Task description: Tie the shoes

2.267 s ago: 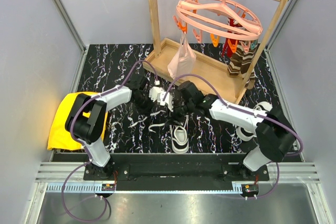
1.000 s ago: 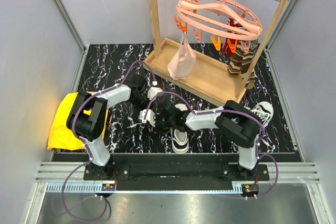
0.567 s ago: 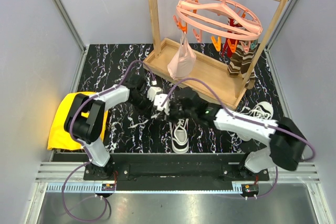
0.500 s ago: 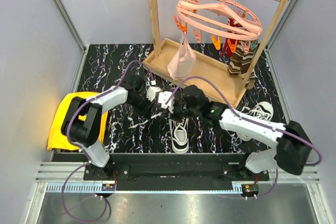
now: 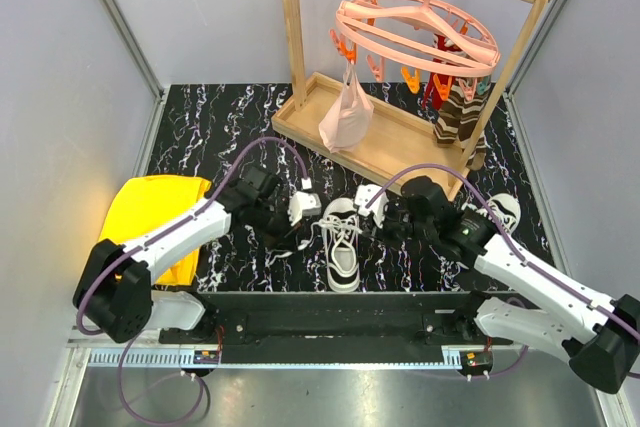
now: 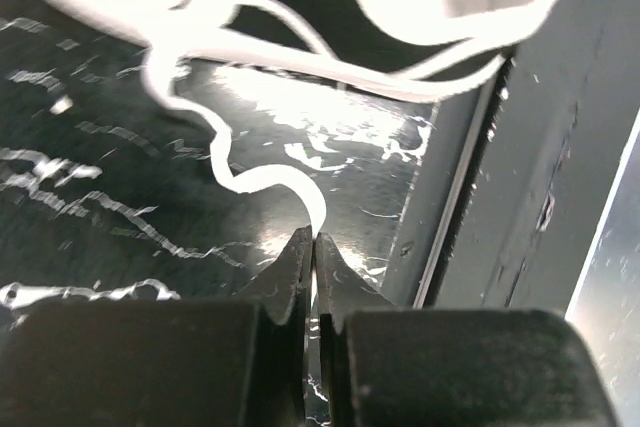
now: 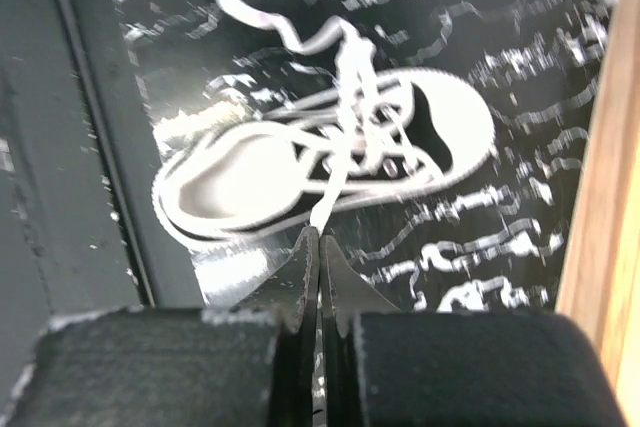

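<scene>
One of the shoes [image 5: 343,255], a white sneaker with black trim, lies near the table's front edge with its toe pointing away. Its long white laces [image 5: 338,219] spread out to both sides. My left gripper [image 5: 298,219] sits just left of the shoe, shut on one lace [image 6: 268,175] that snakes up to the shoe [image 6: 470,2]. My right gripper [image 5: 363,215] sits just right of it, shut on the other lace [image 7: 335,172], which runs from the shoe [image 7: 330,162]. The second shoe [image 5: 497,212] lies at the right, partly hidden by my right arm.
A wooden rack [image 5: 390,142] stands at the back with a pink clip hanger [image 5: 415,32], a pink bag [image 5: 346,115] and striped socks [image 5: 460,117]. A yellow cloth [image 5: 140,222] lies at the left. The front rail [image 6: 470,207] runs close beside the shoe.
Both grippers have drawn apart from the tight cluster behind the shoe, left gripper toward the front, right gripper to the right. The laces now stretch out to either side.
</scene>
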{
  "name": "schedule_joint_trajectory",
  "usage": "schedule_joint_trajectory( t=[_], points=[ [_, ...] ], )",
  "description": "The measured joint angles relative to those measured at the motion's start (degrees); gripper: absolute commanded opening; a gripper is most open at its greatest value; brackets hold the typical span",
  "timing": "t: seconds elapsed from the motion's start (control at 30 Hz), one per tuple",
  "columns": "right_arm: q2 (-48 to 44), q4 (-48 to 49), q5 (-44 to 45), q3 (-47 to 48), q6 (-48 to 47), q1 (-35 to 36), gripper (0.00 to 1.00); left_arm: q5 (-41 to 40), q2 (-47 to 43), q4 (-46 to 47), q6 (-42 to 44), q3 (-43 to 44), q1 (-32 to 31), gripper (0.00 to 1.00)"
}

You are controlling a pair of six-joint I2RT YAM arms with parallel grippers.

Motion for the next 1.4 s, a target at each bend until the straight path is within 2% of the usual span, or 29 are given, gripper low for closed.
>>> schedule_joint_trajectory(
  t=[0.3, 0.67, 0.73, 0.77, 0.8, 0.9, 1.0, 1.2, 1.4],
  points=[
    [-2.3, -3.6, 4.4, -2.0, 1.1, -2.3, 0.0, -4.6, -3.9, -0.2, 10.0, -4.3, -7.2, 0.03],
    [-6.8, -6.5, 6.1, -3.6, 1.5, -2.7, 0.0, -7.4, -1.8, 5.7, 12.8, -4.5, -16.3, 0.04],
    [-6.5, -6.4, 5.8, -3.6, 1.4, -2.7, 0.0, -8.2, 0.8, 6.2, 13.3, -4.5, -16.6, 0.09],
    [-6.4, -6.4, 5.7, -3.6, 1.4, -2.7, 0.0, -8.7, 1.7, 6.5, 13.5, -4.8, -16.6, 0.16],
    [-6.3, -6.3, 5.4, -3.6, 1.3, -2.7, 0.0, -9.2, 2.2, 6.7, 13.8, -5.3, -16.5, 0.3],
    [-5.8, -5.9, 4.3, -3.6, 1.2, -2.7, 0.0, -10.1, 1.0, 7.8, 14.3, -7.5, -16.2, 0.47],
    [-5.3, -4.9, 2.7, -3.6, 0.8, -2.8, 0.0, -9.5, -4.0, 9.2, 12.3, -9.5, -14.3, 0.54],
    [-4.6, -2.8, -0.5, -3.5, -0.7, -2.8, 0.0, -9.2, -17.7, 18.5, 6.9, -9.4, -11.4, 0.56],
    [-4.5, -2.0, -3.4, -3.6, -2.6, -2.8, 0.0, -9.3, -13.6, 24.6, 1.4, -6.4, -10.9, 0.56]
  ],
)
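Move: The crossed laces over the shoe's tongue lie about 8 cm right of the left hand, 5 cm ahead and slightly lower; from the right hand they are some 8 cm left, 3 cm ahead and 10 cm lower. Each hand already pinches a lace end. Beyond the crossing, roughly 6 cm farther out, is the toe cap; the heel opening sits about 10 cm nearer the bases than the crossing, at about the same left-right place. The shoelaces, an end still pinched in each hand, are pulled as the right hand draws about 4 cm to its right and slightly down, while the left backs 4 cm towards the heel, turning clockwise and drifting right. The left then dips, opens about halfway, lets go and rises some 12 cm, going forward and right over its side of the shoe; the right keeps its grip, easing back left. ##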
